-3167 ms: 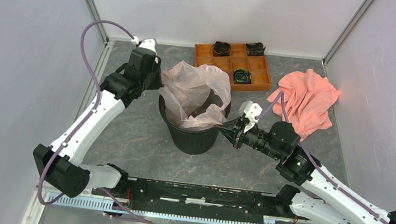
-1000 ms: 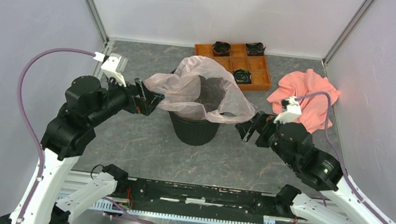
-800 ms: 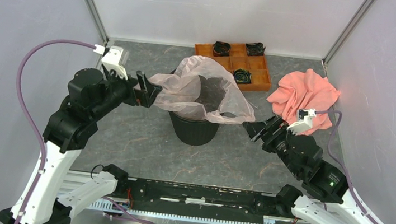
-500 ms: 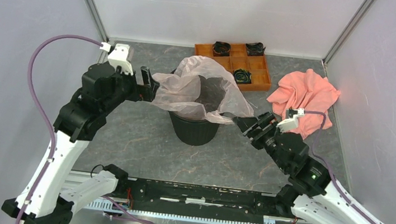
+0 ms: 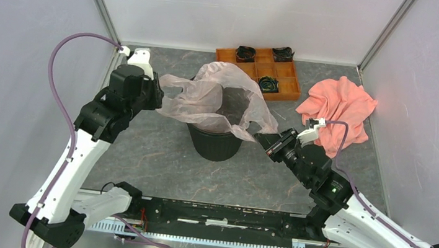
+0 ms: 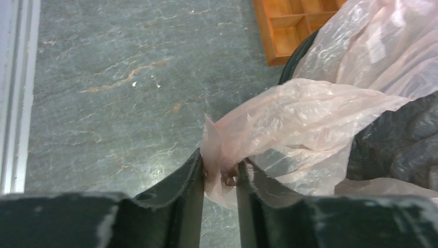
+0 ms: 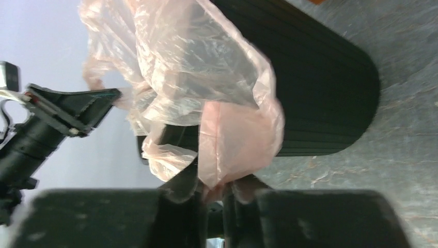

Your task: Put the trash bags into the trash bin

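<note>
The pale pink translucent trash bag (image 5: 208,94) is spread open over the round black trash bin (image 5: 215,143) at the table's middle, its bottom hanging inside. My left gripper (image 5: 159,95) is closing on the bag's left edge (image 6: 222,155), left of the bin. My right gripper (image 5: 265,143) is shut on the bag's right edge (image 7: 232,155), right of the bin (image 7: 320,93). The bin's rim (image 6: 294,59) shows under the plastic in the left wrist view.
An orange compartment tray (image 5: 283,92) with dark items stands behind the bin. A salmon-pink cloth (image 5: 340,110) lies at the back right. Grey walls enclose the table on three sides.
Both arms first pulled the bag's edges apart and widened its mouth over the bin. Then the left gripper rose back toward the left wall and the right gripper moved in toward the bin.
</note>
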`<state>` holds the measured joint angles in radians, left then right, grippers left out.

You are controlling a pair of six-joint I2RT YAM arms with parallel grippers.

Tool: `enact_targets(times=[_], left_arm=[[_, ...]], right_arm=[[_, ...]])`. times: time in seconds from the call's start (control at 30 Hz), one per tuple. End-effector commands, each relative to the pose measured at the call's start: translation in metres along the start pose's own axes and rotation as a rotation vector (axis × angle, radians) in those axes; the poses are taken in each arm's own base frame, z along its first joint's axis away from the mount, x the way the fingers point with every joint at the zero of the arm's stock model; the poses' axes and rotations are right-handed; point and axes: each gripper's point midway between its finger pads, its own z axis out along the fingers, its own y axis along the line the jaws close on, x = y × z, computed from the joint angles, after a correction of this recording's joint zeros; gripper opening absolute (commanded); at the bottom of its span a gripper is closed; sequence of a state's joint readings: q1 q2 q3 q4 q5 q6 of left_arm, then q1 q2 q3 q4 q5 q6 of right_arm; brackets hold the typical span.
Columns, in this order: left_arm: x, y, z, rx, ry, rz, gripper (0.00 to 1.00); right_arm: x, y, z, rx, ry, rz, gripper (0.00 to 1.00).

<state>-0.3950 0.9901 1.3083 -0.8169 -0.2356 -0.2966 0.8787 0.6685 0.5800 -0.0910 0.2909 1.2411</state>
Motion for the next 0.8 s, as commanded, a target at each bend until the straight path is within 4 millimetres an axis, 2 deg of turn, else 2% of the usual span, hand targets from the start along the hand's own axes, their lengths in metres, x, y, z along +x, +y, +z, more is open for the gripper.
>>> enact_targets(times=[0.0,0.03,0.17,0.23,0.3,0.43,0.6,0.77], left_arm=[[-0.013,0.017,-0.006,-0.105,-0.02,0.018,0.25],[-0.019,0.022,-0.009,-0.132,-0.03,0.026,0.2],[-0.032,0.04,-0.017,-0.239,-0.054,0.05,0.13],[-0.029,0.05,-0.019,-0.295,-0.05,0.061,0.1],[-0.022,0.061,-0.02,-0.355,-0.039,0.063,0.09],[-0.011,0.068,-0.021,-0.383,-0.027,0.049,0.06],[-0.014,0.069,-0.026,-0.38,-0.055,0.026,0.04],[-0.015,0.073,-0.038,-0.388,-0.074,0.003,0.02]], right_arm=[[-0.007,0.031,-0.009,-0.118,0.006,-0.08,0.06],[-0.004,0.029,-0.011,-0.111,0.024,-0.131,0.01],[-0.004,0.013,-0.019,-0.075,0.042,-0.297,0.0],[-0.004,0.003,-0.022,-0.069,0.04,-0.389,0.0],[-0.011,-0.014,-0.026,0.002,0.018,-0.448,0.0],[-0.025,-0.035,-0.032,0.099,-0.02,-0.552,0.01],[-0.045,-0.046,-0.035,0.21,-0.06,-0.669,0.01],[-0.059,-0.041,-0.039,0.241,-0.091,-0.736,0.01]])
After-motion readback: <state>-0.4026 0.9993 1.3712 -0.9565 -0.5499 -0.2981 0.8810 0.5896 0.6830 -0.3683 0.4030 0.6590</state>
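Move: The pink bag's gathered edges already lie between both hands' half-closed fingers. From the left hand the bin's middle is about 24 cm right, 5 cm ahead and 17 cm down; the wooden tray stands some 15 cm right of the bin and 30 cm farther out. From the right hand the bin is about 15 cm left, 11 cm ahead and 12 cm down, with the tray roughly straight ahead at 40 cm. Both grippers shut on the bag's edges and draw outward about 5 cm each, left leftward, right rightward. ##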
